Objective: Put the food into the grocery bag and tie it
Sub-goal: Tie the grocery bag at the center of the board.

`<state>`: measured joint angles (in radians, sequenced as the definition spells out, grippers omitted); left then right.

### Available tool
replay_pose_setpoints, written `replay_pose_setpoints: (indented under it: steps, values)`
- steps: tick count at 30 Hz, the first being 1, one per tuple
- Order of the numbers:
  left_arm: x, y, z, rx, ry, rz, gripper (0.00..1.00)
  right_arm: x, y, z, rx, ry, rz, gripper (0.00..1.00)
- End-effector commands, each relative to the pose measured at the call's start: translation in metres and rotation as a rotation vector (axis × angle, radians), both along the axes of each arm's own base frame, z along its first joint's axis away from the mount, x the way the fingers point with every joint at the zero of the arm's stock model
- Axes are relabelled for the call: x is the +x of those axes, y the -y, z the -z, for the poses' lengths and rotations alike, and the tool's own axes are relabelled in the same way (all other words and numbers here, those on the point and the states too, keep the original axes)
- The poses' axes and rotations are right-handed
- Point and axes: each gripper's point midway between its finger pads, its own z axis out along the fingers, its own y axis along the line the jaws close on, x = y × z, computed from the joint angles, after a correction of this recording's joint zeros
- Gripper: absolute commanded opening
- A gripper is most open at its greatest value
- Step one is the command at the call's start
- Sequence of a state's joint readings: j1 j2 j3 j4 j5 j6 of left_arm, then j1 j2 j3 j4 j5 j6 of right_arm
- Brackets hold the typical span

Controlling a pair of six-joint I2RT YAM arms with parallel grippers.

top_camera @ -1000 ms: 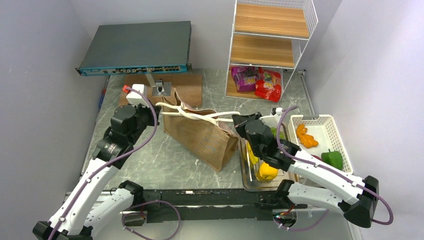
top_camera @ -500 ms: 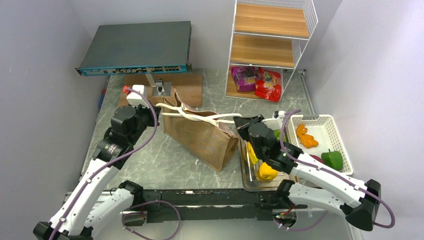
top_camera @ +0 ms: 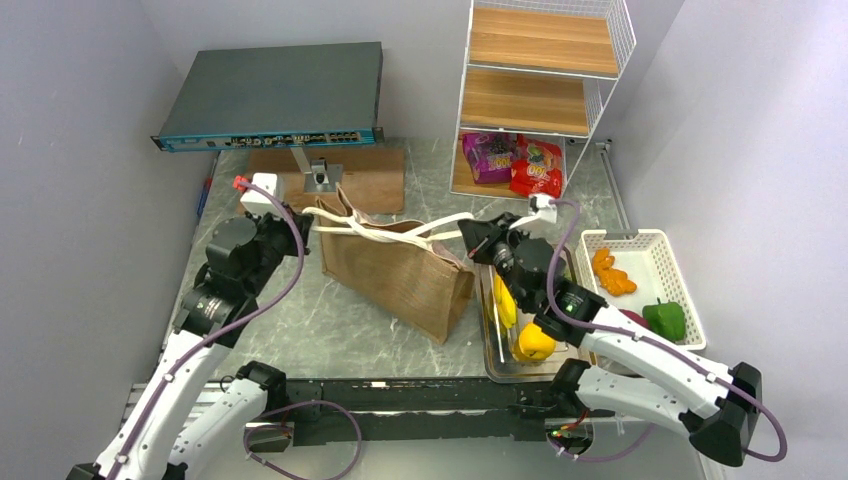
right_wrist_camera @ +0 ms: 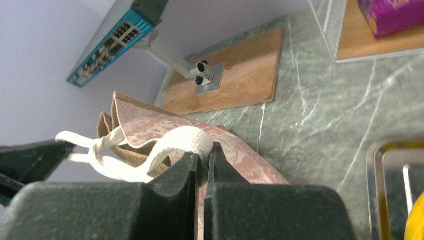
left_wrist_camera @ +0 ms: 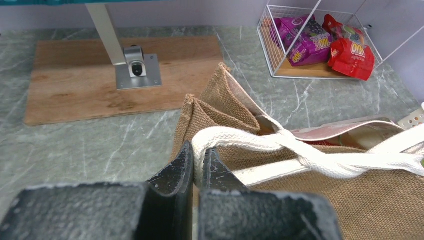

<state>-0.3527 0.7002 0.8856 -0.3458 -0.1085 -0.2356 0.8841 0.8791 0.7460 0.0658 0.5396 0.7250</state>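
Observation:
The brown grocery bag (top_camera: 400, 272) lies tilted at the table's middle, its two white rope handles (top_camera: 395, 232) crossed over each other above its mouth. My left gripper (top_camera: 303, 224) is shut on one handle loop (left_wrist_camera: 235, 137) at the bag's left end. My right gripper (top_camera: 470, 236) is shut on the other loop (right_wrist_camera: 186, 138) at the right end. Food outside the bag: red and purple snack packets (top_camera: 515, 160) on the bottom shelf, yellow items (top_camera: 532, 342) in a metal tray, orange pieces (top_camera: 612, 272) and a green pepper (top_camera: 663, 318) in a white basket. What is inside the bag is hidden.
A wire rack with wooden shelves (top_camera: 540, 70) stands at the back right. A wooden board (top_camera: 370, 170) with a metal post sits behind the bag, under a dark network box (top_camera: 275, 95). The metal tray (top_camera: 490, 350) and white basket (top_camera: 650, 250) flank my right arm.
Both grippers have shifted slightly, the left moving left and the right moving back, each keeping its handle. The crossed handles stay stretched over the bag.

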Motion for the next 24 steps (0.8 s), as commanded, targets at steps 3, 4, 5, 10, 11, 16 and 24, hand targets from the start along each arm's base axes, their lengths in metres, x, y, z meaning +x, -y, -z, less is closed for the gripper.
replay_pose_setpoints:
  steps: [3,4,5,10,11,16,24]
  values:
    - [-0.009,-0.049,-0.092,0.056,0.270,-0.165,0.00,0.014,-0.001,-0.117,-0.060,0.324,-0.032,0.00]
    - [-0.010,-0.041,-0.094,0.056,0.276,-0.120,0.00,0.011,-0.013,-0.121,-0.063,0.338,-0.077,0.00]
    - [-0.010,-0.034,-0.095,0.055,0.280,-0.077,0.00,0.008,-0.022,-0.125,-0.065,0.352,-0.114,0.00]
    - [-0.017,0.000,-0.102,0.053,0.323,0.112,0.00,-0.003,-0.064,-0.137,-0.082,0.400,-0.226,0.00]
    - [-0.018,0.006,-0.102,0.054,0.330,0.146,0.00,-0.004,-0.071,-0.138,-0.088,0.406,-0.239,0.00]
    - [-0.023,0.042,-0.095,0.060,0.317,0.320,0.00,-0.010,-0.104,-0.138,-0.079,0.416,-0.303,0.00]
    - [-0.027,0.087,-0.069,0.076,0.269,0.507,0.00,-0.018,-0.159,-0.138,-0.082,0.434,-0.393,0.00]
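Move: The loose knot of the white handles hangs between the hands, about 14 cm to the right of the left hand and as far to the left of the right hand, a couple of centimetres lower. Under it, some 7 cm below the hands, is the paper bag's mouth, its middle 1 cm nearer the base than the knot's. The metal tray lies about 16 cm right of the right hand, 11 cm back and 28 cm below; the wooden board, some 21 cm straight ahead of the left hand, 28 cm down. Both shut grippers keep their pinch on the ends of the white handles while closing in on each other over the bag. The right hand sweeps left about 14 cm, climbing as it goes, and turns some 20 degrees counter-clockwise with its fingertips tilting up. The left first rises a little, then swings right, turning clockwise. ##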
